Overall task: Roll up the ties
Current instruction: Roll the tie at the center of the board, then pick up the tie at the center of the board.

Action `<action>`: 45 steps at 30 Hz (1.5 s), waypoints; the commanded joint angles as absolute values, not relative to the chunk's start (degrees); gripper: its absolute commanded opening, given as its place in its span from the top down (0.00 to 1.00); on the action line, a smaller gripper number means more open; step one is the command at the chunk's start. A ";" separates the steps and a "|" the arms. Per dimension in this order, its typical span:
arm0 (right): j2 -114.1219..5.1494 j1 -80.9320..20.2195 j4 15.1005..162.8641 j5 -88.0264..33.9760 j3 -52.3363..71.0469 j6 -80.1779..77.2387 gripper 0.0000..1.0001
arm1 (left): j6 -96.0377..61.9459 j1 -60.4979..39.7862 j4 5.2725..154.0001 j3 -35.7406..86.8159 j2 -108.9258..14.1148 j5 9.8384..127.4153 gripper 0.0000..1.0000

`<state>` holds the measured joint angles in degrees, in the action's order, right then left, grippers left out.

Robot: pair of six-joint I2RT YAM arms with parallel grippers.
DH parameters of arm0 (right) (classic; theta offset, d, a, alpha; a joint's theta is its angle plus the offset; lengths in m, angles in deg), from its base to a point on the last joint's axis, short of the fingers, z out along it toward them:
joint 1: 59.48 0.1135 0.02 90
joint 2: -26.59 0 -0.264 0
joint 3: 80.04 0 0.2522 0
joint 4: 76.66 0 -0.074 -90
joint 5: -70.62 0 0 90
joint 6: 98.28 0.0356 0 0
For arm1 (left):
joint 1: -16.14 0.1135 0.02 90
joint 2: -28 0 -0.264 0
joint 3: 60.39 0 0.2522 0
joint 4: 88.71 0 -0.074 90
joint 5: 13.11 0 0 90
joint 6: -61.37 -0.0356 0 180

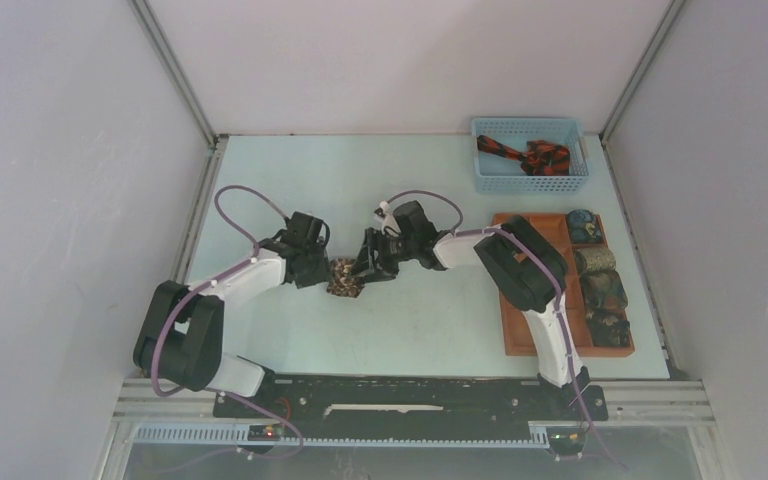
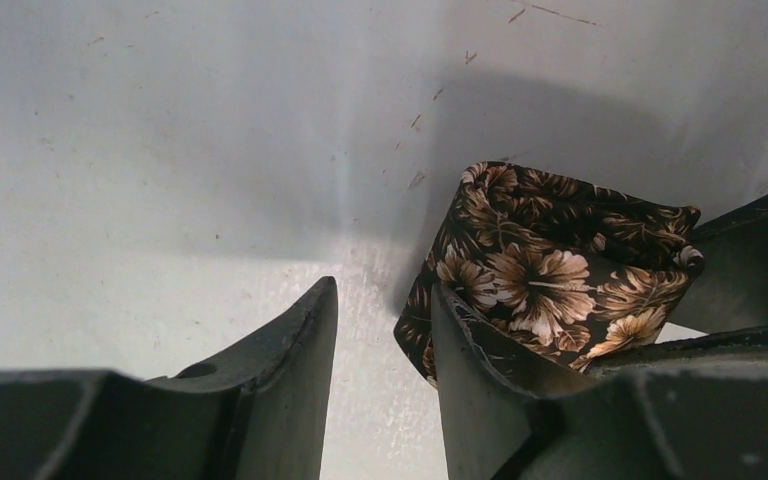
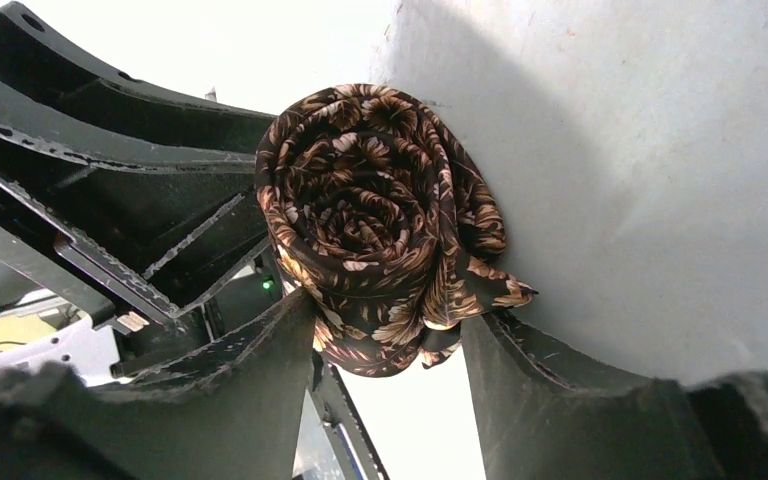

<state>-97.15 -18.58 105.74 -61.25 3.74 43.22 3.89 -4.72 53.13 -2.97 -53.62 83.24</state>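
Note:
A dark brown tie with tan floral print (image 1: 344,278) sits rolled into a tight coil mid-table, between both grippers. In the right wrist view the roll (image 3: 370,220) shows its spiral end, and my right gripper (image 3: 388,312) is closing on its lower part, one fingertip on the coil and the other on the loose tail. My left gripper (image 2: 383,290) stands open over bare table; the roll (image 2: 550,270) lies outside the gap, pressed against its right finger (image 2: 470,370). A black and red-orange tie (image 1: 525,155) lies loose in the blue basket (image 1: 482,175).
The blue mesh basket stands at the back right. An orange-brown tray (image 1: 520,330) on the right holds several rolled ties (image 1: 600,275) in its right-hand compartments. White walls enclose the table on three sides.

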 commanded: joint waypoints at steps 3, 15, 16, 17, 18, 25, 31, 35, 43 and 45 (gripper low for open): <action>-97.94 -18.25 109.97 -62.23 3.95 45.68 0.49 | 4.44 -5.15 54.98 -3.30 -51.79 81.93 0.55; -98.29 -18.43 110.50 -62.71 3.95 46.79 0.91 | 4.33 -5.15 55.36 -3.20 -51.68 81.37 0.55; -98.24 -18.51 110.42 -62.76 3.95 46.88 0.94 | 4.40 -5.13 55.27 -3.21 -51.46 81.37 0.55; -98.17 -18.58 110.49 -62.86 3.95 46.91 0.97 | 4.43 -5.13 55.27 -3.27 -51.32 81.30 0.55; -98.06 -18.57 110.35 -62.89 3.95 46.91 0.98 | 4.54 -5.13 55.28 -3.32 -51.08 81.10 0.55; -96.66 -19.12 108.51 -62.89 3.95 47.00 1.00 | 5.28 -5.13 53.06 -2.84 -48.14 80.17 0.47; -94.56 -19.89 105.09 -63.15 3.95 46.83 1.00 | 4.96 -5.04 46.94 0.02 -43.78 82.01 0.38; -92.82 -21.12 102.92 -63.61 3.95 46.74 1.00 | 4.62 -5.04 43.17 1.95 -41.46 83.07 0.35; -89.50 -23.92 98.59 -65.12 3.95 45.85 1.00 | 3.14 -4.65 36.64 4.77 -35.78 84.52 0.33; -88.50 -24.60 97.14 -65.17 3.96 45.38 1.00 | 2.62 -4.47 35.04 5.29 -34.30 84.84 0.33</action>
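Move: The rolled tie lies about 4 cm to the right hand's left and 1 cm back, its middle roughly 1 cm lower, with the open fingers straddling its right-hand end. The left gripper's fingers stand about 8 cm left of the right hand and 1 cm back; the wooden tray's middle is some 40 cm to its right and 3 cm back. From the left hand, the roll is about 5 cm to the right, level fore and aft and in height. Almost in place at first, the right hand shuts its fingers and pinches the right-hand end of the rolled tie, then draws it right, forward and slightly up, about 4 cm in all and quickening. The left hand waits beside the roll, then rises about 8 cm and eases back a little, opening wider and tipping up slightly as it leaves. ##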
